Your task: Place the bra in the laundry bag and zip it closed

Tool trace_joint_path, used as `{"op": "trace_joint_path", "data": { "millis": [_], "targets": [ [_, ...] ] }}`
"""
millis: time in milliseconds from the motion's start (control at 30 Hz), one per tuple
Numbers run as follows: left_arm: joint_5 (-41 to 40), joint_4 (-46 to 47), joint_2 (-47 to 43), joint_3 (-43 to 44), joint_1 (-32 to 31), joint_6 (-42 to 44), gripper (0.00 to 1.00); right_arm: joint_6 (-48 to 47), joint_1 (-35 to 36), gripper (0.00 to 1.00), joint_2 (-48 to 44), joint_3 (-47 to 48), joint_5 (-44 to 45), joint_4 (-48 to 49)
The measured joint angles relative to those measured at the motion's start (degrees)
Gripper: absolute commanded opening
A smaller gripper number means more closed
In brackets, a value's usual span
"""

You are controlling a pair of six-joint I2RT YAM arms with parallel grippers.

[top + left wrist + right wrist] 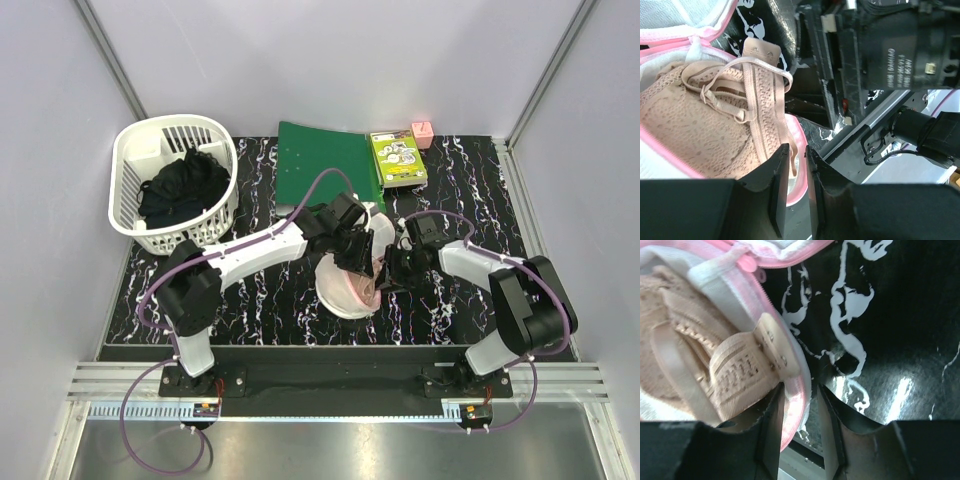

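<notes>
The laundry bag [345, 298], white mesh with pink zipper trim, lies open at the table's middle. The peach lace bra [700, 125] rests inside it, its straps and hook band draped toward the rim [670, 161]. My left gripper [358, 262] reaches down onto the bag from the left. Its jaws [797, 149] stand nearly together with the pink rim and a strap end between the tips. My right gripper [388, 272] sits at the bag's right edge. Its jaws [800, 387] are apart, with the pink rim [795, 407] against the left finger only and the bra's hook band [740, 370] beside it.
A white slotted basket [128, 180] holding black clothes [185, 188] stands at the back left. A green folder [325, 165], a green box [398, 158] and a small pink object [422, 133] lie at the back. The right arm [900, 45] hangs close to my left gripper.
</notes>
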Motion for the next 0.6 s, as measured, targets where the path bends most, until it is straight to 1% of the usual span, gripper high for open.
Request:
{"op": "trace_joint_path", "data": {
  "millis": [67, 100, 200, 300, 400, 600],
  "targets": [
    [0.1, -0.2, 0.0, 0.0, -0.1, 0.0, 0.23, -0.3, 0.0, 0.31, 1.2, 0.0, -0.1, 0.3],
    [0.1, -0.2, 0.1, 0.0, -0.1, 0.0, 0.23, -0.4, 0.0, 0.26, 1.9, 0.0, -0.1, 0.7],
    [0.2, -0.2, 0.6, 0.0, -0.2, -0.1, 0.22, -0.3, 0.0, 0.22, 3.5, 0.0, -0.4, 1.7],
    [0.1, -0.5, 1.5, 0.0, -0.2, -0.3, 0.21, -0.2, 0.0, 0.16, 3.7, 0.0, -0.5, 2.2],
    [-0.1, -1.3, 3.2, 0.0, -0.3, -0.2, 0.2, 0.7, 0.0, 0.0, 3.5, 0.0, -0.4, 2.6],
    [-1.4, -2.6, 6.7, -1.8, -0.3, -0.2, 0.18, 2.2, 0.1, 0.0, 0.5, 0.0, 1.2, 2.6]
  ]
}}
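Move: Just beneath the left hand, roughly 10 cm down, lies the bra in the open laundry bag, its middle 2 cm ahead and 2 cm to the right; the folded-back bag lid is about 11 cm ahead, 3 cm right and 12 cm lower. For the right hand, the bag's near zip rim is 1 cm left and 1 cm below, level fore-and-aft; from this hand the bra's middle is some 5 cm left and 1 cm ahead, the zip pull about 4 cm ahead and 3 cm left. Sinking with growing speed, the left hand drives about 6 cm down into the bra in the bag, easing slightly left and back and tipping its barely open fingers some 10 degrees steeper, until the tips press on the bunched band. Meanwhile the right hand dips 1.5 cm around the bag's zip rim, closes its fingers to pinch it, then comes back up by as much, edging forward 1 cm. ##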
